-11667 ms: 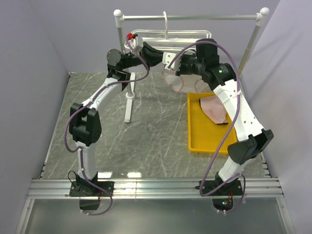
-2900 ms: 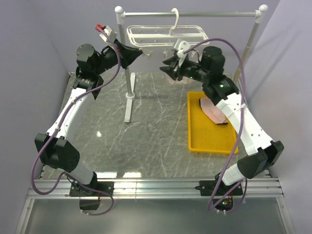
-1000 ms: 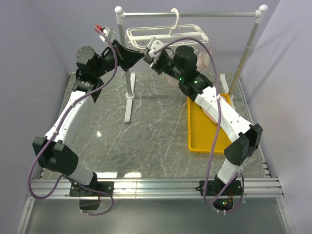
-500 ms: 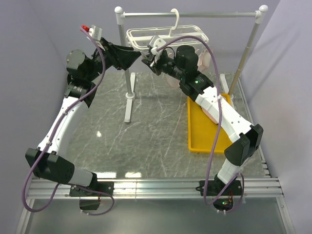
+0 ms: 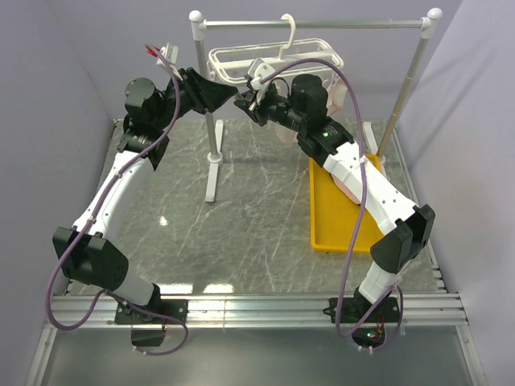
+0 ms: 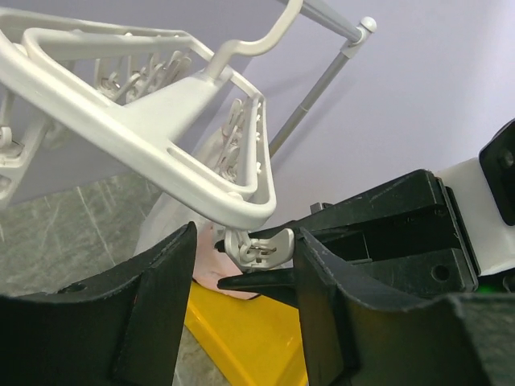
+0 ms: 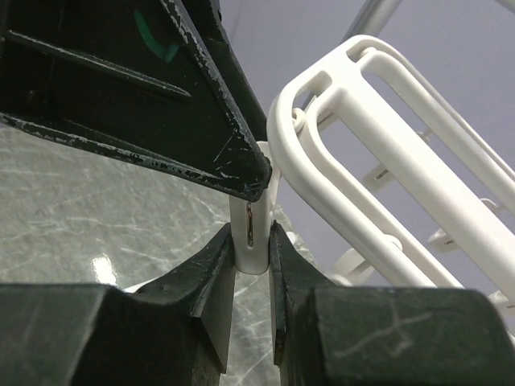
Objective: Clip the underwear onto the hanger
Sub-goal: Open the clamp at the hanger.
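The white hanger [image 5: 273, 58] hangs by its hook from the grey rail. At its left end, my right gripper [image 7: 251, 241] is shut on a small white dangling clip [image 7: 251, 233]. My left gripper [image 6: 248, 241] stands open around that same clip [image 6: 259, 245], its fingers [image 6: 161, 281] apart from it on both sides. Both grippers [image 5: 238, 96] meet there in the top view. Pale pink underwear [image 6: 208, 261] hangs just behind the clip; what holds it is hidden. The same underwear reaches to the hanger's right end.
A yellow tray [image 5: 326, 217] on the marble table at the right holds one more pink piece [image 5: 352, 183]. The grey rail stand [image 5: 211, 137] with white ball ends rises just behind my left gripper. Purple walls enclose the table.
My left gripper was shut a second ago and now stands open. It backed off to the left, then came back to the clip. My right gripper has closed on the clip.
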`<state>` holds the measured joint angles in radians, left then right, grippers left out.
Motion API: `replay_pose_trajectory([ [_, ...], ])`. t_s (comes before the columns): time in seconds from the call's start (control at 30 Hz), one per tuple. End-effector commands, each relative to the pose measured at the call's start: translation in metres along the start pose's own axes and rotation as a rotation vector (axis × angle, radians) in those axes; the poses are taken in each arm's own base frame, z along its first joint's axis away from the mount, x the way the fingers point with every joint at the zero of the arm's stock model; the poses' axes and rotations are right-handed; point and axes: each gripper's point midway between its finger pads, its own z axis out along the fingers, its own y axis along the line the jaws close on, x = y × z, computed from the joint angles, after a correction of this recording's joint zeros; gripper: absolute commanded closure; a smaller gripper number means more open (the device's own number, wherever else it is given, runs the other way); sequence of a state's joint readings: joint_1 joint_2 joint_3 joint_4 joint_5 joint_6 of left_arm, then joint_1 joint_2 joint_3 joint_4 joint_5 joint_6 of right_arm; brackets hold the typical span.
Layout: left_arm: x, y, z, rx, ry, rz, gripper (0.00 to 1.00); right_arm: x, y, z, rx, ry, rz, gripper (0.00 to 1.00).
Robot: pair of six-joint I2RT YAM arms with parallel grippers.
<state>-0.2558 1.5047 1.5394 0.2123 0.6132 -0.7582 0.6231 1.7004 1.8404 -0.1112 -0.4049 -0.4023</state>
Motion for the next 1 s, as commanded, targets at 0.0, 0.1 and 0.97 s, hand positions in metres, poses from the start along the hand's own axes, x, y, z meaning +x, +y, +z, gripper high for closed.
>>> replay_pose_trajectory([
  [0.0,-0.020,-0.022,0.000,0.064,-0.045,0.018,0.44,-0.051,-0.009,-0.016,0.014,-0.107,-0.058,1.00],
  [0.1,-0.017,-0.026,-0.001,0.085,-0.043,0.025,0.44,-0.050,-0.009,-0.016,0.013,-0.103,-0.067,1.00],
  [0.97,-0.018,-0.031,0.006,0.099,-0.050,0.056,0.81,-0.043,-0.009,-0.015,0.007,-0.071,-0.089,1.00],
])
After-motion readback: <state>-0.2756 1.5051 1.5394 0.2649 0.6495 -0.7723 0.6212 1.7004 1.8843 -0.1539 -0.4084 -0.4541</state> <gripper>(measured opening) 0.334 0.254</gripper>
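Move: Between the left hand's open fingers stands the hanger's corner clamp, about 1 cm back and 2 cm to the right of mid-grip, level with it; the frame corner is some 3 cm above the clamp. From the left hand the hook rises roughly 10 cm ahead, 12 cm right and 10 cm up, and the hanging underwear is about 3 cm ahead, 20 cm right and 10 cm lower. The right hand already grips the clamp's lower end, the clamp's middle about 1 cm above and 1 cm left of it. Easing back and to its right by about 1.5 cm in all while rising nearly 1 cm, the left hand centres its fingertips around the clamp's upper end, then closes them until they pinch it from both sides. The right hand keeps its pinch on the lower end and lifts about 1 cm. ##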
